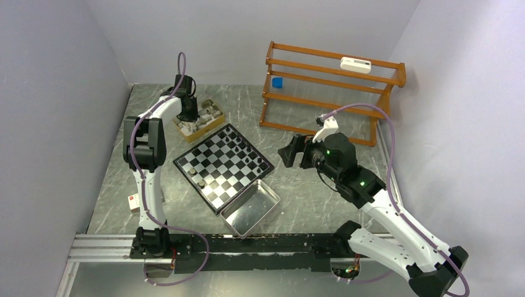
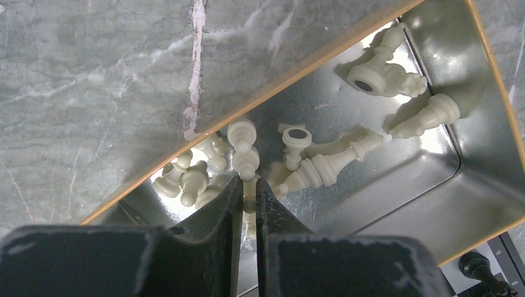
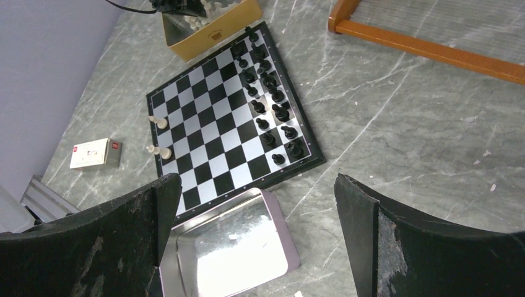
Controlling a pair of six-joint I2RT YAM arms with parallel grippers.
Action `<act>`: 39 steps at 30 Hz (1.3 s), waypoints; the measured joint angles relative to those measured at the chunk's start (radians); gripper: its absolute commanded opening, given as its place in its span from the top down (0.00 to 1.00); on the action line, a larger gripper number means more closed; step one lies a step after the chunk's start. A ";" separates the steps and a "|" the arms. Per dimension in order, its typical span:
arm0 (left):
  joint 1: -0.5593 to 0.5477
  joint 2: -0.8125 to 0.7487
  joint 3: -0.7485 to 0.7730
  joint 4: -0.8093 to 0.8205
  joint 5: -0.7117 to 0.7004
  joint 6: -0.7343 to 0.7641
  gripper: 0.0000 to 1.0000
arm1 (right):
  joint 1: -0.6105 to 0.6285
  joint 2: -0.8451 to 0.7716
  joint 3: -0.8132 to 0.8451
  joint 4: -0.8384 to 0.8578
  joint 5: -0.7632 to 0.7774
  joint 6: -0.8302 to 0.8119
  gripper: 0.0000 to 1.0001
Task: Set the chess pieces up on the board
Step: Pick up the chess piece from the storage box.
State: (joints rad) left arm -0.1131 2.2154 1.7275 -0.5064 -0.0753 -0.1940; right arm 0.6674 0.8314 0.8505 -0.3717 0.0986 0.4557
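Observation:
In the left wrist view my left gripper (image 2: 248, 184) reaches down into the gold-coloured box (image 2: 278, 93). It is shut on a cream chess piece (image 2: 250, 199), which shows in the narrow gap between its fingers. Several other cream pieces (image 2: 334, 161) lie loose on the box's shiny floor. From above, the left gripper (image 1: 187, 114) is over that box (image 1: 207, 127), just behind the board (image 1: 223, 164). Black pieces (image 3: 266, 93) fill the board's (image 3: 229, 117) far side, and two cream pieces (image 3: 160, 122) stand on its near-left edge. My right gripper (image 3: 257, 185) hangs open and empty, to the right of the board.
A shiny metal tray (image 1: 268, 193) lies against the board's near corner, in front and to the left of the right gripper. A wooden rack (image 1: 328, 93) stands at the back right. A small white and red box (image 1: 133, 201) sits by the left arm's base. Grey walls close in both sides.

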 measured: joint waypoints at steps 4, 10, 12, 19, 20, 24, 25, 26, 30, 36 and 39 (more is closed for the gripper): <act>0.000 0.000 0.001 -0.003 0.000 0.000 0.85 | 0.000 0.000 0.000 0.000 0.000 0.000 0.00; -0.002 -0.001 0.006 -0.019 -0.002 0.000 0.85 | 0.000 0.000 0.000 0.000 0.000 0.000 0.00; -0.002 -0.002 0.009 -0.024 -0.002 0.000 0.85 | 0.000 0.000 0.000 0.000 0.000 0.000 0.00; -0.006 -0.032 0.011 -0.052 -0.003 -0.001 0.86 | 0.000 -0.001 0.000 0.000 0.000 0.000 0.00; -0.007 -0.040 0.011 -0.056 -0.003 -0.001 0.86 | 0.000 0.000 0.000 0.000 0.000 0.000 0.00; -0.010 -0.074 0.013 -0.069 -0.008 -0.001 0.85 | 0.000 -0.001 0.000 0.000 0.000 0.000 0.00; -0.011 -0.084 0.013 -0.073 -0.010 -0.002 0.85 | 0.000 -0.001 0.000 0.000 -0.001 0.000 0.00; -0.013 -0.093 0.013 -0.078 -0.011 -0.005 0.85 | 0.000 -0.001 0.000 0.000 -0.001 0.000 0.00; -0.022 -0.130 0.016 -0.117 -0.014 -0.012 0.85 | 0.000 -0.003 0.000 0.000 -0.002 0.000 0.00; -0.038 -0.229 0.010 -0.166 -0.003 -0.027 0.85 | 0.000 -0.026 0.000 0.000 -0.006 0.000 0.00; -0.045 -0.315 -0.035 -0.175 0.012 -0.031 0.85 | 0.000 -0.040 0.000 -0.001 -0.011 0.000 0.00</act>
State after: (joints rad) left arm -0.1577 1.9007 1.6924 -0.6819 -0.0631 -0.2249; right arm 0.6674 0.7910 0.8505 -0.3725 0.0879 0.4557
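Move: Back and to the right of the left hand, which already pinches a white chess piece low in the storage box, lies the middle of the chess board, about 19 cm back, 15 cm right and 2 cm lower. The two white pieces already set there stand some 20 cm back and 3 cm right, and 25 cm back and 7 cm right. The storage box's middle is 3 cm ahead, 4 cm right. From the right hand, the board's middle is roughly 9 cm ahead, 24 cm left, 24 cm below. Keeping its pinch on the white chess piece, the left hand hardly stirs at first, then rises with growing speed by about 12 cm out of the storage box. In the later part it also draws back some 4 cm towards the chess board, drifting slightly right, while the fingers tip up a little from their steep downward slant. ##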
